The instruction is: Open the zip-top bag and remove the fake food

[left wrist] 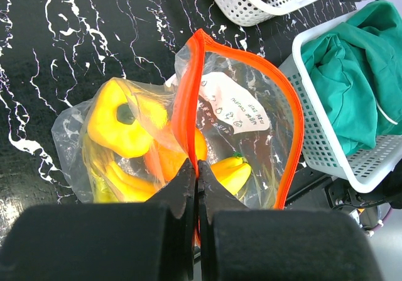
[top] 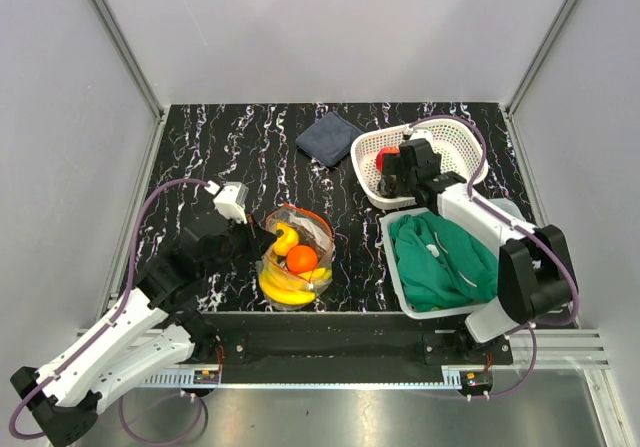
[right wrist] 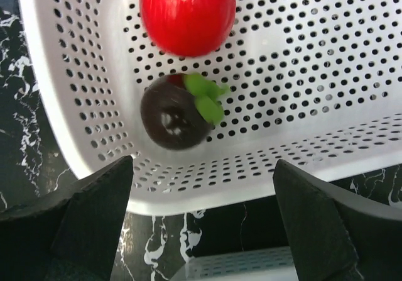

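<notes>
The zip-top bag [top: 312,229] stands on the black marbled table with its red-orange zip strip parted into a wide loop. My left gripper [left wrist: 198,165] is shut on the left side of that strip. Inside the bag [left wrist: 242,108] are a yellow pepper-like piece [left wrist: 116,127], an orange [top: 302,258] and yellow bananas [left wrist: 233,173]. My right gripper [right wrist: 202,161] hangs open over the near wall of the white oval basket [right wrist: 314,73], holding nothing. A red apple [right wrist: 187,7] and a dark round fruit [right wrist: 171,119] with green leaves lie in that basket.
A white rectangular bin [top: 392,257] holding a green cloth [top: 440,262] sits just right of the bag, below the oval basket [top: 455,137]. A dark blue folded cloth [top: 329,137] lies at the back centre. Grey walls enclose the table on three sides.
</notes>
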`<state>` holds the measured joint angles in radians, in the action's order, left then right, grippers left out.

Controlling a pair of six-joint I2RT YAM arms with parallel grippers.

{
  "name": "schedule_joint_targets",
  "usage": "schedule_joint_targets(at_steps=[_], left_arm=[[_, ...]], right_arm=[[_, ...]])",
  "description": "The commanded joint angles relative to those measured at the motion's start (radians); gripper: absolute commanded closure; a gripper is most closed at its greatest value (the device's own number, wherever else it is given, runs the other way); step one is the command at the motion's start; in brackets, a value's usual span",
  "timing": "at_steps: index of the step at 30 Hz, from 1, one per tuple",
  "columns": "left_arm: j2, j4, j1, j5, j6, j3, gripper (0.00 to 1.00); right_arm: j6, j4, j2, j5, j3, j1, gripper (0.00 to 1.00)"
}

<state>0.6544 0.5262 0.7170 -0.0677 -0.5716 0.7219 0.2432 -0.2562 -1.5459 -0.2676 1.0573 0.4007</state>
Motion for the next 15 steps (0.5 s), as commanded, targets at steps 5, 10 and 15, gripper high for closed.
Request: schedule_joint_targets(at_steps=[5, 10, 15], left_arm=[[0.028, -0.058, 0.001, 0.020, 0.016, 0.063, 1.00], [0.066, -0.075, 0.001, 0.023, -0.004, 0.057, 1.00], [0.100, -0.104, 0.001, 0.042, -0.019, 0.057, 1.00]], right_arm=[[-0.064, -0.107, 0.222, 0.080, 0.099, 0.236, 0.04], [-0.053, -0.104, 0.303, 0.184, 0.107, 0.435, 0.33], [0.019, -0.104, 0.285, 0.324, 0.124, 0.527, 0.58]])
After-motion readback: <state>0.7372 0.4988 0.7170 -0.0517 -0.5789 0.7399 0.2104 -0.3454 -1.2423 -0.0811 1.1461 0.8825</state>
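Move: The right hand, open above the near left part of the white basket, next goes for the orange in the zip-top bag, about 26 cm to its left, 15 cm back and 8 cm lower. In the bag the yellow pepper lies some 5 cm farther out and 4 cm left of the orange, and the bananas about 7 cm nearer the base and 5 cm left of it. Under the right hand, 3 cm ahead, 2 cm left and 6 cm down, is the dark fruit just released. For the left hand, the orange lies 3 cm ahead, 6 cm right and 13 cm down. Left, back and up in one quick sweep, the empty right hand leaves the white basket for the open bag, travelling about 17 cm left, 14 cm back and 14 cm up while it turns roughly 40 degrees, mostly counter-clockwise, and its wide-open fingers close to about half. The left hand keeps its pinch on the orange-edged rim and eases barely 1.5 cm right, forward and down. ##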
